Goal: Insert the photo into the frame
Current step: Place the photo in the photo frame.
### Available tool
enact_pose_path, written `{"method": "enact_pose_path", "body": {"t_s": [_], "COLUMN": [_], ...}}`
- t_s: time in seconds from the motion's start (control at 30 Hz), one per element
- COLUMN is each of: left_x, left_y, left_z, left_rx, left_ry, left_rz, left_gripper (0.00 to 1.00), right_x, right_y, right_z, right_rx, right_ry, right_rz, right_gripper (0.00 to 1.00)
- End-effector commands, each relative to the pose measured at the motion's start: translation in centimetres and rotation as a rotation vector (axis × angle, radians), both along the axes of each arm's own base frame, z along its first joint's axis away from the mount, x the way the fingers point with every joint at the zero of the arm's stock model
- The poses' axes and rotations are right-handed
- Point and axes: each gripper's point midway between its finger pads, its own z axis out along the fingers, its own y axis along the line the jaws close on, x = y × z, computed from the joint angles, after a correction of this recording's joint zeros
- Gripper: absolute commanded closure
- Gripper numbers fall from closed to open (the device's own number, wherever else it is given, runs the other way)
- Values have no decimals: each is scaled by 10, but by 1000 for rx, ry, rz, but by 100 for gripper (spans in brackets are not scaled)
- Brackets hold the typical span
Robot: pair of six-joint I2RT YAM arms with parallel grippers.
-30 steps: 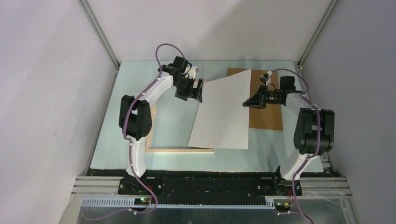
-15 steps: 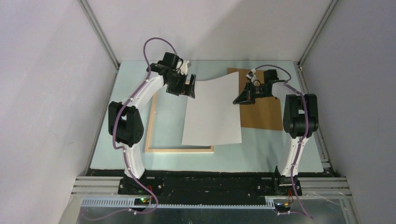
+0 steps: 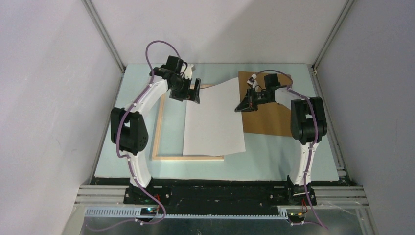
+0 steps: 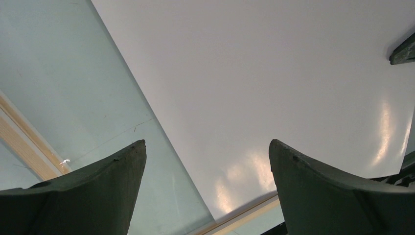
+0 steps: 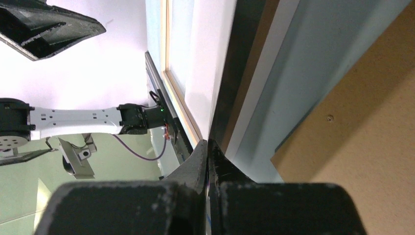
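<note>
The photo [image 3: 214, 122] shows its plain white back and lies slanted over the right half of the frame [image 3: 157, 128], its far edge raised and curved. My right gripper [image 3: 241, 105] is shut on the photo's far right edge; in the right wrist view the jaws [image 5: 208, 145] meet on the sheet [image 5: 203, 68], seen edge-on. My left gripper [image 3: 192, 93] stands open over the photo's far left corner. In the left wrist view its wide fingertips [image 4: 206, 143] frame the white sheet [image 4: 274, 73], and nothing sits between them. A pale wood frame rail [image 4: 27, 144] runs on the left.
A plain brown backing board [image 3: 270, 117] lies flat to the right of the photo, under the right arm, and shows in the right wrist view as a brown board [image 5: 362, 147]. The pale mat [image 3: 279, 161] ends at walls left, right and far.
Both arms have moved left, with the right gripper carrying the photo. The sheet has shifted off the brown board and now sits further over the frame.
</note>
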Motion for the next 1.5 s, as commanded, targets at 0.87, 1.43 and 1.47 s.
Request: {"method": "enact_pose_path", "body": {"t_s": [0.87,1.43,1.47], "left_x": [0,-5,-5], "left_y": [21,35,35], "left_z": [32,35,35], "left_rx": [-22,-17,-19], "left_ry": [-79,-88,-89], "left_rz": [38,49,49], "left_gripper": [1,0,0], "right_x": [41,45,43], "right_y": [95,113,112], "right_z": [-8,-23,-26], "right_rx": [46,17,12], "right_ry": [-84,-107,-103], "right_rz": [-74,-151,-154], "right_gripper": [100,100,100]}}
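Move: The frame I'm carrying the photo to is centred about 22 cm left of my right hand, 2 cm back and roughly 9 cm below. From that hand, the photo's middle is 11 cm left, 1 cm back and 5 cm down, and the backing board is 15 cm right, 6 cm ahead. From my open left hand, the photo's middle is 11 cm right, 3 cm back and 11 cm below; the frame is level sideways, 3 cm back. Keeping the photo's right edge pinched in my closed right fingers, I carry it some 11 cm left across the frame, easing about 3 cm forward and sinking 2 to 3 cm, until those fingers are just inside the right rail. My left hand stays wide open above the photo and drifts about 3 cm left, towards the left rail. ##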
